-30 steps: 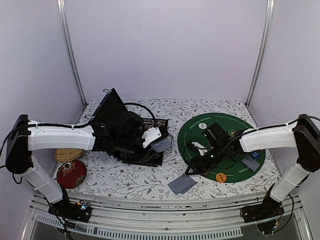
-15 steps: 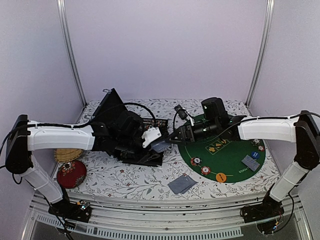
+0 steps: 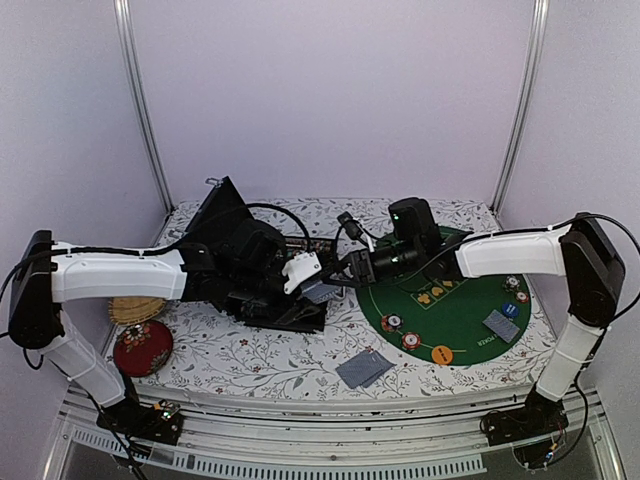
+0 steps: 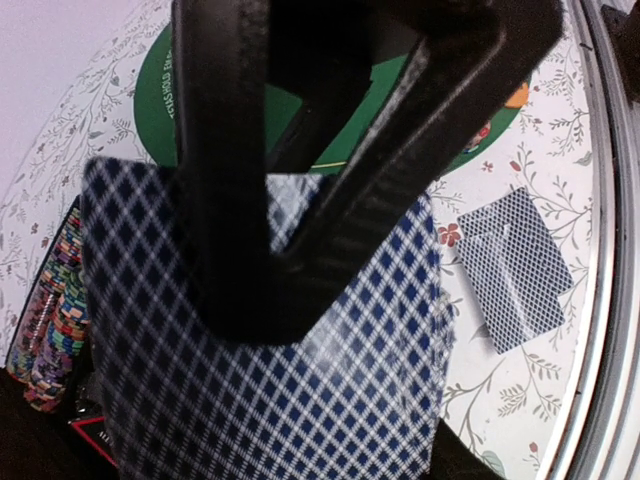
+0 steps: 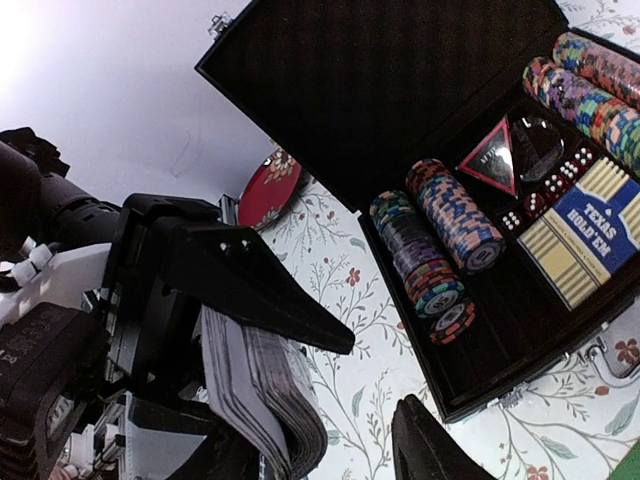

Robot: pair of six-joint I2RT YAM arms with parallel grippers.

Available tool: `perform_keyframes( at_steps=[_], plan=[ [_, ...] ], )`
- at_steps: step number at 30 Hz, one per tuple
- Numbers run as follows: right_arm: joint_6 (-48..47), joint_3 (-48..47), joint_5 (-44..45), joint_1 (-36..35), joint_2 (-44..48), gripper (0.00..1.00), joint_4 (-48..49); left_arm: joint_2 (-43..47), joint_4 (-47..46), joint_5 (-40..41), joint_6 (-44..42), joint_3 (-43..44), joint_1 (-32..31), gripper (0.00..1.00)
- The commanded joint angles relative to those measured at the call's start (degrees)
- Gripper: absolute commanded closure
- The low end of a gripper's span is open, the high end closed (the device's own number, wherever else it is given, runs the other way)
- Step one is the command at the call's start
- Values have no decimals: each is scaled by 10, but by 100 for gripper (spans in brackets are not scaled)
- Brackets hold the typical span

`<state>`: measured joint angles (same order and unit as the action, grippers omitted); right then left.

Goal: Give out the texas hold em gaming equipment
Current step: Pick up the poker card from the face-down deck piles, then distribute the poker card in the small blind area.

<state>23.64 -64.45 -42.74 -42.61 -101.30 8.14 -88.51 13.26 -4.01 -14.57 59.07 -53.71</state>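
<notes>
My left gripper (image 3: 312,283) is shut on a deck of blue-diamond-backed playing cards (image 4: 270,380), held just in front of the black case (image 3: 235,255). The deck shows edge-on (image 5: 265,400) in the right wrist view. My right gripper (image 3: 348,270) has reached across to it and stands open (image 5: 385,375) with its fingers either side of the deck's edge, holding nothing. On the green mat (image 3: 450,300) lie four striped chips (image 3: 392,322), an orange disc (image 3: 441,353), a blue disc (image 3: 510,309) and dealt cards (image 3: 498,326). More cards (image 3: 364,369) lie on the floral cloth.
The open case holds rows of chips (image 5: 440,240), dice (image 5: 545,190) and a card box (image 5: 585,245). A red round pad (image 3: 142,347) and a woven mat (image 3: 135,310) lie at the left. A cable (image 3: 275,212) loops behind the case.
My right arm swung from low over the green mat up and left to the deck beside the case. Two chips it covered now show on the mat. The left arm stayed still.
</notes>
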Motion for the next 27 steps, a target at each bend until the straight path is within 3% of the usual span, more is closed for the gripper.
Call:
perform_keyframes(
  at_steps=[1,17,27],
  plan=[
    [-27,5,40,6,40,61,-36,9,-1,-5,-4,-2,8,48],
    [-65,-17,76,7,77,95,-130,4,2,-2,-4,0,7,48],
    [-76,-21,79,29,149,98,-164,4,2,0,-3,-2,8,48]
  ],
)
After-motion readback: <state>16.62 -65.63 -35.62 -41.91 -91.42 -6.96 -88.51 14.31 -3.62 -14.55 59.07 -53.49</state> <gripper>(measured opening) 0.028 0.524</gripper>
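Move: The face-down deck, still clamped in the left fingers, has its middle about 4 cm left of the right hand, 2 cm back and 2 cm lower; its near end already sits between the right fingers. From the left hand that middle is some 2 cm right and 1 cm up. From the right hand, the dealt cards lie about 12 cm back, 7 cm right; the chip case 10 cm ahead, 9 cm left; the near chip stack level, 13 cm right; all roughly 16 cm below. The deck's top card is pinched at its right-hand end as the right fingers go from half open to almost shut, then drawn off to the right and upward, the right hand travelling about 3 cm each way and rising mostly late, with the wrist tilting slightly. The left hand stays put and keeps its grip on the deck. ##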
